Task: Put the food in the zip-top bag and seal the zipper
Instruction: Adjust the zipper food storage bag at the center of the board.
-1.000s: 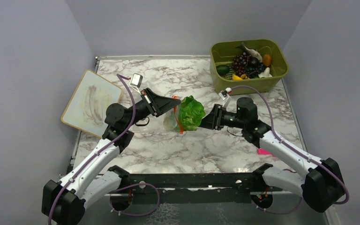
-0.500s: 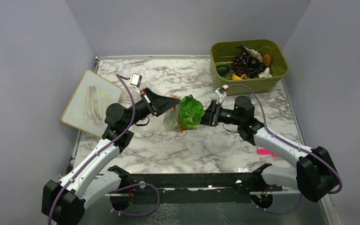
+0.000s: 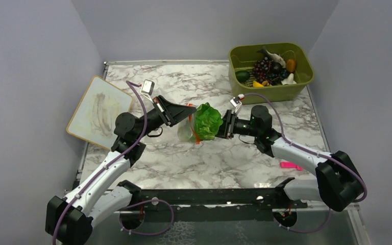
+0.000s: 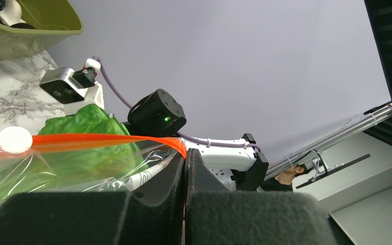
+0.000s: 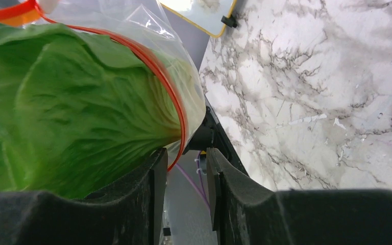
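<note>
The clear zip-top bag (image 3: pixel 185 131) hangs above the table's middle. My left gripper (image 3: pixel 188 109) is shut on its orange-red zipper (image 4: pixel 107 141), pinched at the jaw tips (image 4: pixel 185 161). The leafy green lettuce (image 3: pixel 207 121) sits partway in the bag's mouth, with its right half sticking out. My right gripper (image 3: pixel 224 125) is up against the lettuce's right side. In the right wrist view its jaws (image 5: pixel 186 155) stand open with nothing between them, and the lettuce (image 5: pixel 71 112) lies against the left finger. The zipper (image 5: pixel 158 71) loops around the leaf.
The olive-green bin (image 3: pixel 270 92) at the back right holds purple grapes (image 3: pixel 266 69), a grey fish (image 3: pixel 271 53), an orange piece (image 3: pixel 290 65) and a dark green piece (image 3: pixel 242 76). A framed board (image 3: pixel 98 109) lies at the left. A pink clip (image 3: pixel 289 165) lies near the right arm.
My right arm has moved left, closing in on the lettuce and nudging it toward the bag. The left arm and the bag have held still.
</note>
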Tool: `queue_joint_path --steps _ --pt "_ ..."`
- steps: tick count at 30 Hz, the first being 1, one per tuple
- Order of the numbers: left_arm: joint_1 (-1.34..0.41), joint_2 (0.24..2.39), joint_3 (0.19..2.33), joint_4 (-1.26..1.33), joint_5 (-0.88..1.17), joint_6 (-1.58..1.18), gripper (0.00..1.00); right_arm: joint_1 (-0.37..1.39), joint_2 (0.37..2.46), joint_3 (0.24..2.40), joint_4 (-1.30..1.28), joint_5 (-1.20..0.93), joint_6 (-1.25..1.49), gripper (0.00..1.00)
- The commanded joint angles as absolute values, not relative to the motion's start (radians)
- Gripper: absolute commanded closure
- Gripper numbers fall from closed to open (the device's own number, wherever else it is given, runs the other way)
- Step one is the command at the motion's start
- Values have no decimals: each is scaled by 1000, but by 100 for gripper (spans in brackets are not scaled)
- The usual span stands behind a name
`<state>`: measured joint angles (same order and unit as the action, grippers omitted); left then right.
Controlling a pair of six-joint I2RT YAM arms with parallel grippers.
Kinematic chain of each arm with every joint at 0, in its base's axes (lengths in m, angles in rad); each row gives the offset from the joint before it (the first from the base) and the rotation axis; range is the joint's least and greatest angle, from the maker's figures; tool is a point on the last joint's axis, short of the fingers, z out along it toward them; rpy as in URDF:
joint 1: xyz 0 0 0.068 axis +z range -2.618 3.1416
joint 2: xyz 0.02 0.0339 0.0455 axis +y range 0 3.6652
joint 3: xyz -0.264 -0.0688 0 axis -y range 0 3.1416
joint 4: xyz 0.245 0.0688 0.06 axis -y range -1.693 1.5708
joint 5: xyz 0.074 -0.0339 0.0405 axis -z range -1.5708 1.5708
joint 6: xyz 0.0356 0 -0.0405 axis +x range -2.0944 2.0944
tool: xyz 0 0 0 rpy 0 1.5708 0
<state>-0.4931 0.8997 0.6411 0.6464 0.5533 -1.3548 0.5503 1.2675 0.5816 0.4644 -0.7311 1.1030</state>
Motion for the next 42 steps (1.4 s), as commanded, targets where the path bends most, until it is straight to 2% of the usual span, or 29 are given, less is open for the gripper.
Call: queue_joint_path --steps 1,11,14,19,26,31,38,42 --pt "-496 895 670 692 528 -1348 100 587 1298 598 496 -706 1114 66" --pt "-496 893 658 693 523 -1348 100 610 1343 607 565 -665 1138 71" --pt "-495 890 652 693 522 -1344 100 611 1356 603 596 -663 1146 79" --pt "-495 888 630 689 527 -1322 100 611 1303 621 530 -625 1069 98" --pt "-494 885 655 429 487 -1126 100 611 1099 725 210 -472 850 99" --pt "-494 903 769 102 394 -931 100 611 1005 822 11 -358 709 99" --pt "-494 961 856 -117 347 -781 100 609 996 922 -102 -317 614 99" --pt "-494 986 882 -216 285 -698 100 611 1039 899 -98 -298 579 99"
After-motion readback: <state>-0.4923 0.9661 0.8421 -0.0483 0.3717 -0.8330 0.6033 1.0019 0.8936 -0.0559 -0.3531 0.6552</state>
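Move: Just past the right hand's open fingertips lies the free rim of the bag's orange zipper, about 2 cm to the left and 1 cm below, level in the forward direction. The lettuce sits roughly 5 cm left, 3 cm ahead and 6 cm above that hand; the rim spot the left fingers hold is some 19 cm above, 6 cm left and 3 cm back. From the left hand, the free rim is about 19 cm below, 5 cm right and 2 cm ahead. Easing about 2 cm left and slightly down, the right hand shuts on the free zipper rim, then lifts it about 11 cm, drawing away to the right and rolling some 30 degrees. As it rises, the left hand, keeping its pinch on the other rim, sinks about 9 cm and goes 5 cm forward, its fingers dipping from pointing upward to near level. ##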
